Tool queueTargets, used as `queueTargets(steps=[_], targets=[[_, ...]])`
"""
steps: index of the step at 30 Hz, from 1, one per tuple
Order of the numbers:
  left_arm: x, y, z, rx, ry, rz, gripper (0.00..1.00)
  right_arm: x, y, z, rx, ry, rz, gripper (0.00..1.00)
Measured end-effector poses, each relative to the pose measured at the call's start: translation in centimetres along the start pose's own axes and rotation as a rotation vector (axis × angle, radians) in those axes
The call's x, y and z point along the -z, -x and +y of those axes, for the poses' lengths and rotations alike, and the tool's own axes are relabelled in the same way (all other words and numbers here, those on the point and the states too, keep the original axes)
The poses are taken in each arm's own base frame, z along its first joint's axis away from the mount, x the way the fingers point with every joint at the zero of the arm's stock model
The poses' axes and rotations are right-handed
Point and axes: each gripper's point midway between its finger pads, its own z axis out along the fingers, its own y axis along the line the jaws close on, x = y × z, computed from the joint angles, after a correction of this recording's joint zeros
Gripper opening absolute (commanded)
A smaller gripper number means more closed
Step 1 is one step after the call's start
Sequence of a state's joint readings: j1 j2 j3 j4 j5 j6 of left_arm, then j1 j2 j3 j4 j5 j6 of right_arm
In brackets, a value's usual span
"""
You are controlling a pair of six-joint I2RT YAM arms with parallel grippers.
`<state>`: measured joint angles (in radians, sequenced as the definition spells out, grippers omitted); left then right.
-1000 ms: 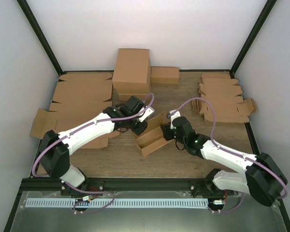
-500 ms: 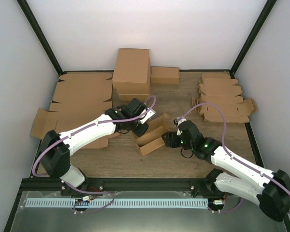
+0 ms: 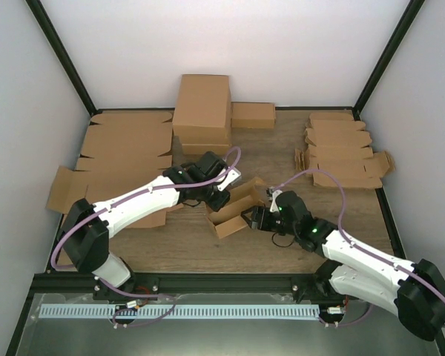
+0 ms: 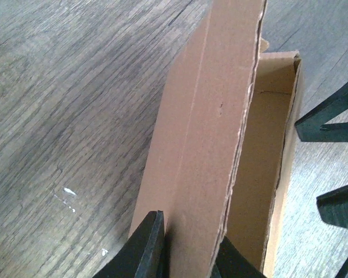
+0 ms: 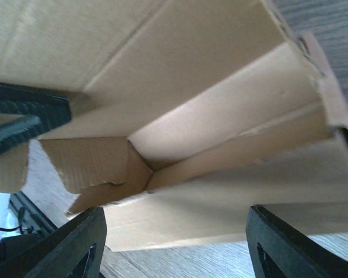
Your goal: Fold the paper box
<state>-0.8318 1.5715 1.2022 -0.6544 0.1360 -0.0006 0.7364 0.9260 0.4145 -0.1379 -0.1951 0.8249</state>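
The paper box (image 3: 234, 207) is a small brown cardboard tray with its top open, lying at an angle mid-table. My left gripper (image 3: 219, 196) is shut on its far long wall, and in the left wrist view that gripper (image 4: 188, 256) pinches the upright wall of the box (image 4: 209, 139) between both black fingers. My right gripper (image 3: 254, 220) stands open at the box's near right side. In the right wrist view, the right gripper (image 5: 182, 249) has widely spread fingers framing the low near wall, and the box (image 5: 220, 116) shows its inside corner.
A large brown carton (image 3: 202, 111) and a small closed box (image 3: 253, 114) stand at the back. Wide flat cardboard sheets (image 3: 122, 148) cover the left side. A pile of die-cut blanks (image 3: 341, 148) lies at the back right. The black frame rail (image 3: 222, 280) runs along the near edge.
My right gripper has let go and opened wide. It has moved toward the near edge, round to the box's near right side. The box has shifted slightly, and the left grip holds.
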Motion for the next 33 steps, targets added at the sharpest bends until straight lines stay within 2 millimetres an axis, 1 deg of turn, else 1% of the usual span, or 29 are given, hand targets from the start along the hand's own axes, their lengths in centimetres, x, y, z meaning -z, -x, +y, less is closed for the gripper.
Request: queueTargets(steps=[4, 8, 10, 12, 13, 15, 21, 23, 25, 29, 31, 33], targets=[[0.0, 0.2, -0.2, 0.008, -0.011, -0.008, 0.17, -0.3, 0.6, 1.1, -0.013, 0.048, -0.018, 0.69], [-0.1, 0.1, -0.1, 0.026, -0.010, -0.009, 0.17, -0.6, 0.7, 1.3, -0.020, 0.061, -0.015, 0.70], [-0.1, 0.2, -0.2, 0.039, -0.010, -0.010, 0.17, -0.7, 0.6, 1.3, -0.023, 0.063, -0.013, 0.75], [-0.1, 0.2, -0.2, 0.048, -0.014, -0.011, 0.17, -0.7, 0.7, 1.3, -0.032, 0.063, -0.013, 0.82], [-0.1, 0.2, -0.3, 0.050, -0.016, -0.011, 0.17, -0.6, 0.7, 1.3, -0.035, 0.060, -0.016, 0.84], [-0.2, 0.3, -0.3, 0.050, -0.021, -0.013, 0.16, -0.2, 0.7, 1.1, -0.040, 0.047, -0.025, 0.85], [-0.5, 0.4, -0.3, 0.050, -0.023, -0.015, 0.17, 1.8, 1.0, 0.3, -0.088, 0.007, -0.073, 0.86], [-0.6, 0.3, -0.3, 0.051, -0.023, -0.013, 0.17, 2.2, 0.7, -0.3, -0.117, -0.003, -0.085, 0.86], [-0.7, 0.2, -0.3, 0.053, -0.024, -0.007, 0.17, 2.2, 0.1, -1.1, -0.146, -0.011, -0.084, 0.89], [-0.8, 0.1, -0.3, 0.054, -0.024, -0.002, 0.17, 1.3, -2.1, -3.4, -0.206, -0.047, -0.038, 0.92], [-0.9, 0.1, -0.3, 0.055, -0.025, -0.001, 0.17, 0.8, -2.7, -3.7, -0.226, -0.051, -0.012, 0.92], [-0.9, 0.1, -0.4, 0.056, -0.027, -0.001, 0.17, 0.3, -2.7, -3.4, -0.237, -0.039, 0.000, 0.91]])
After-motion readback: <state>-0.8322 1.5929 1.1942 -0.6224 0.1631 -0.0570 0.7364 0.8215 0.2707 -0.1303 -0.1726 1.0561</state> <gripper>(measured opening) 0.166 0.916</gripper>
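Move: The box's near wall is right at the right fingers: its middle lies roughly 1 cm ahead, 1 cm left and 5 cm below them. Beyond it, the open box's middle is about 3 cm ahead, 2 cm left and 6 cm below the right hand. The tall far panel, already pinched by the left fingers, stands some 5 cm ahead and 4 cm left of the right hand, at about its height. From the left hand that near wall is about 4 cm back, 6 cm right and 8 cm lower. The box's near wall is what the right hand works at: it first eases about 1.5 cm left and slightly up along it, then draws off to the right by about 4 cm, backs up and drops about 4 cm, with a last small nudge left. It ends low before the wall's outer face, fingers spread wider, tipped some 10 degrees further down and turned clockwise. The left hand keeps its pinch on the far panel. ##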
